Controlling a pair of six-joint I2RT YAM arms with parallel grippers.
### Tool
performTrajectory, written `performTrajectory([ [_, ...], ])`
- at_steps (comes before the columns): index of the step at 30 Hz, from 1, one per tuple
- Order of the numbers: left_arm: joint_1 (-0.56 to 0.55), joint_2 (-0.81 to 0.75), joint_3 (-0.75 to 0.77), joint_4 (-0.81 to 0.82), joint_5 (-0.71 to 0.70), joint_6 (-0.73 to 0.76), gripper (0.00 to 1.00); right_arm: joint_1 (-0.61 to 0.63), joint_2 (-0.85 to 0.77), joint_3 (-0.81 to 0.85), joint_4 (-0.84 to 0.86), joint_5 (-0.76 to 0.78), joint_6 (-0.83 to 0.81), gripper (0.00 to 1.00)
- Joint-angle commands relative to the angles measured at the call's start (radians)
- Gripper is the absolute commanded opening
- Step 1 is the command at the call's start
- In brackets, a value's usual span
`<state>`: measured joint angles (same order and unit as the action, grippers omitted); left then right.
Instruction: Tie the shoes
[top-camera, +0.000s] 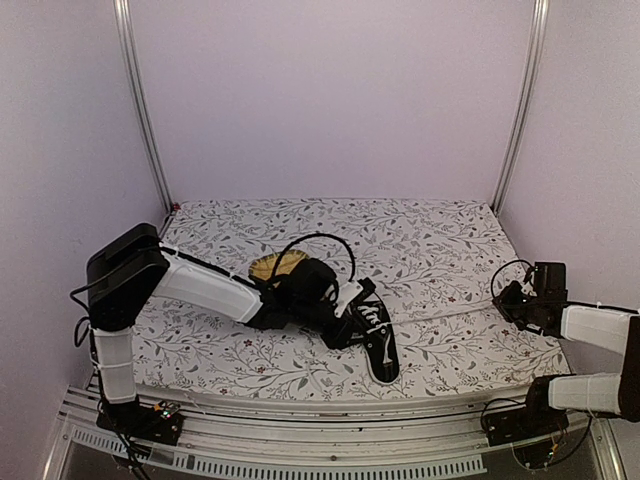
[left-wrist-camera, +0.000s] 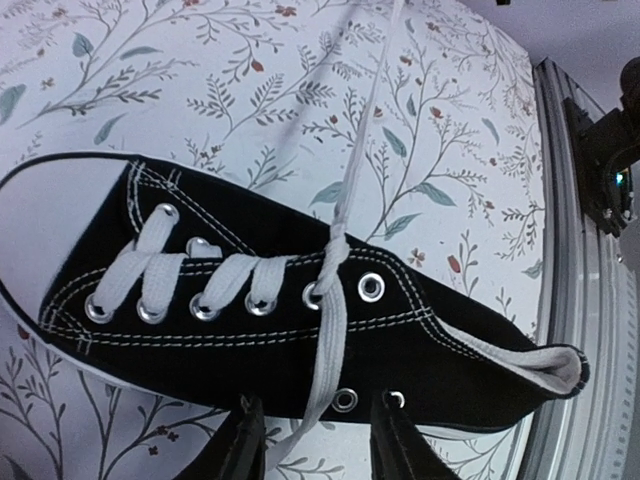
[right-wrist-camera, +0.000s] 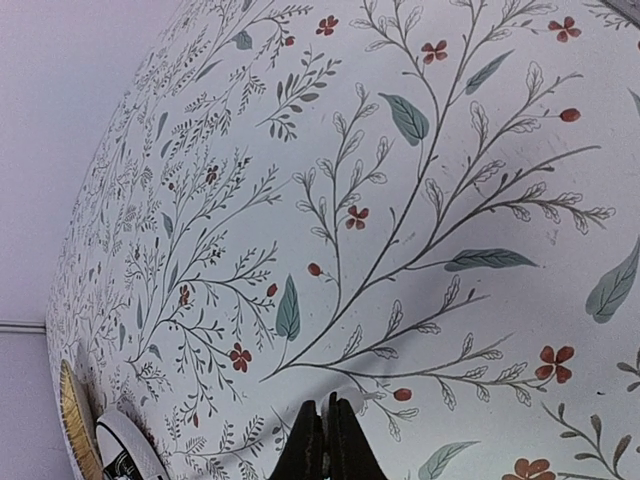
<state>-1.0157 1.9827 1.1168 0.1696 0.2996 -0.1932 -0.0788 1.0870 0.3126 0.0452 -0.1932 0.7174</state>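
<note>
The black sneaker (top-camera: 380, 350) with white sole lies on the flowered cloth, heel toward the near edge. In the left wrist view the sneaker (left-wrist-camera: 250, 350) fills the frame, its white laces crossed in a half knot (left-wrist-camera: 335, 245). One lace end (left-wrist-camera: 372, 110) runs away toward the right arm. The other end (left-wrist-camera: 322, 370) hangs down the shoe's side between my left gripper's (left-wrist-camera: 318, 440) open fingers. My left gripper (top-camera: 350, 318) hovers at the shoe's heel side. My right gripper (top-camera: 518, 298) is shut (right-wrist-camera: 330, 435) on the lace tip (right-wrist-camera: 357, 398), far to the right of the shoe.
A yellow woven mat (top-camera: 275, 265) lies behind the left arm, and its edge shows in the right wrist view (right-wrist-camera: 70, 420). The metal rail of the table frame (left-wrist-camera: 590, 300) runs along the near edge. Flowered cloth (top-camera: 420, 240) covers the table.
</note>
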Motion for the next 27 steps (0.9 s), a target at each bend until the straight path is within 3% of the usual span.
performTrajectory([
  [1, -0.019, 0.047, 0.023, -0.017, 0.004, 0.017, 0.35, -0.005, 0.007, -0.010, 0.027, 0.003, -0.015, 0.02],
  [7, -0.029, 0.071, 0.036, -0.031, -0.040, 0.018, 0.27, -0.006, 0.013, -0.010, 0.031, -0.001, -0.017, 0.02],
  [14, -0.029, 0.056, 0.023, -0.004, -0.034, -0.006, 0.01, -0.005, 0.004, 0.008, 0.050, -0.102, -0.034, 0.02],
  [20, -0.030, -0.006, -0.007, 0.095, -0.030, -0.079, 0.00, 0.019, -0.025, 0.055, 0.083, -0.244, -0.003, 0.02],
  [27, -0.027, -0.091, -0.020, 0.169, -0.013, -0.141, 0.00, 0.269, 0.067, 0.178, 0.139, -0.232, 0.056, 0.02],
])
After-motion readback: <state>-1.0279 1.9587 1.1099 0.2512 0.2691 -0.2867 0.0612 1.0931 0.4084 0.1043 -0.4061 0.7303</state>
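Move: The left hand's half-open fingers stand around the loose lace tail, about 1 cm above it, at the shoe's left edge. The shoe's middle is some 5 cm to this hand's right, level fore and aft and 3 cm lower; the woven basket is about 17 cm ahead and 18 cm left, 4 cm lower. From the right hand, which already holds the other lace, the shoe lies roughly 32 cm left and 8 cm back, 3 cm lower. Left hand pinches the loose lace tail, then lifts; right swings its held lace about 8 cm left and up. ##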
